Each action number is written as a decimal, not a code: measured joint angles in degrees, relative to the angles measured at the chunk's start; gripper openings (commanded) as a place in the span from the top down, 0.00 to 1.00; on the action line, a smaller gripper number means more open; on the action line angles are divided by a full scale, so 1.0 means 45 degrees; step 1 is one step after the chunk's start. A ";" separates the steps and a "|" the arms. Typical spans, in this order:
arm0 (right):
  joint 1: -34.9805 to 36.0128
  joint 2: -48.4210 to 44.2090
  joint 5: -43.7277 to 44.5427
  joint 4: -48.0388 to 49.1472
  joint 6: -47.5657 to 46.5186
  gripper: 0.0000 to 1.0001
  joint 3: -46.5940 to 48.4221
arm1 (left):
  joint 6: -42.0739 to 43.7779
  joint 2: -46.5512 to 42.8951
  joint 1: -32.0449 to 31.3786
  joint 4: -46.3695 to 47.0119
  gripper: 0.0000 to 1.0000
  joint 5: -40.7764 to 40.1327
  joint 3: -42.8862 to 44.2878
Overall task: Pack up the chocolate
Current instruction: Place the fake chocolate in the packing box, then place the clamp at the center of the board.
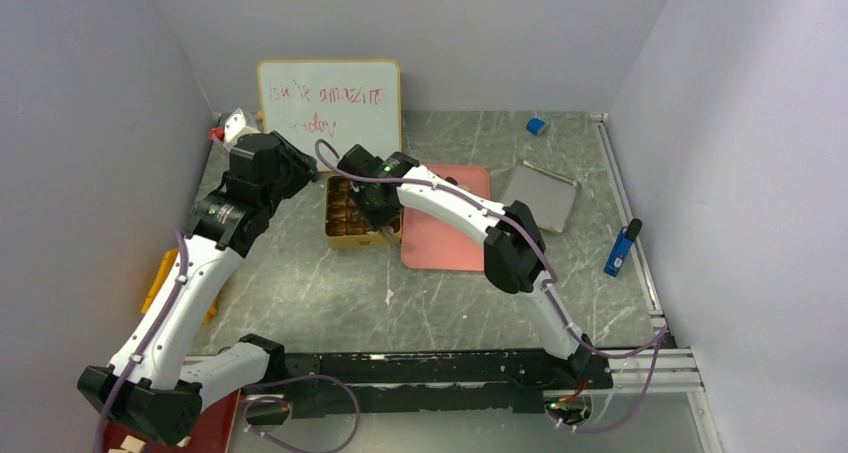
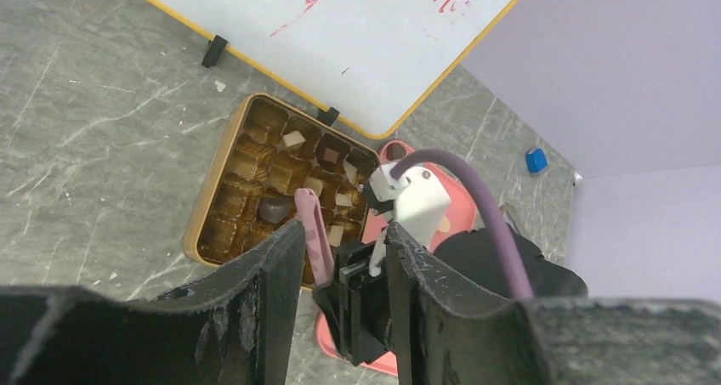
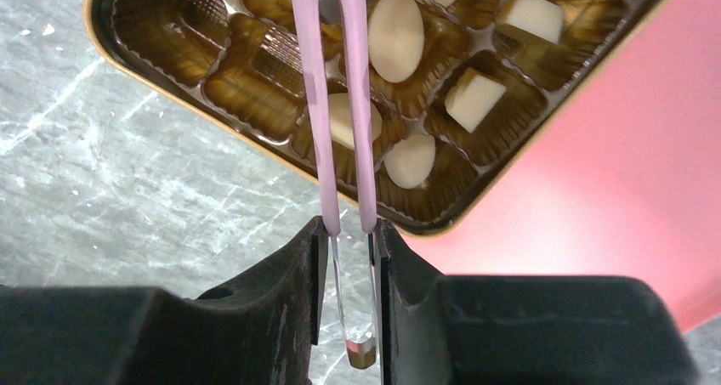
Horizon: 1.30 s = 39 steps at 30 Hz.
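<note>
A gold box (image 1: 345, 235) with a brown cup tray holds the chocolate: pale ovals (image 3: 395, 36) and a dark piece (image 2: 274, 206), with pale blocks (image 3: 474, 99) in neighbouring cups. My right gripper (image 3: 349, 232) is shut on pink tongs (image 3: 344, 104), whose two arms are squeezed close together and reach over the box's cups; their tips run off the top of the right wrist view. My left gripper (image 2: 344, 232) hangs open above and left of the box, nothing between its fingers. From above, the right gripper (image 1: 375, 208) sits over the box's right side.
A pink tray (image 1: 445, 223) lies right of the box, a grey metal lid (image 1: 540, 195) beyond it. A whiteboard (image 1: 330, 98) leans against the back wall. A small blue block (image 1: 537, 126) and a blue tool (image 1: 621, 248) lie at the right, a yellow object (image 1: 160, 278) at the left.
</note>
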 measured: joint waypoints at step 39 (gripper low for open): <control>-0.4357 -1.1822 0.1637 0.1190 0.3483 0.76 -1.5047 | 0.0049 0.1302 -0.0029 0.0971 0.57 0.1001 -0.0787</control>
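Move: The pink tray's near right corner, beyond which the tongs are taken, lies about 24 cm right of the right hand, 8 cm back and 10 cm below; the tray's middle is some 13 cm right, 3 cm ahead. The packing box's middle sits roughly 6 cm ahead and 6 cm left of this hand. From the left hand the box is about 5 cm ahead, 7 cm right, 27 cm below, and that tray corner about 37 cm right, 9 cm back. The tongs, still held by the right gripper with their tips over the packing box, are carried away across the pink tray to beside its near right corner: about 28 cm right and 10 cm back, rising some 4 cm first, then sinking below the starting height, turning about 35 degrees clockwise. The left hand, half open, sinks some 5 cm and eases slightly forward and right, towards the box. ##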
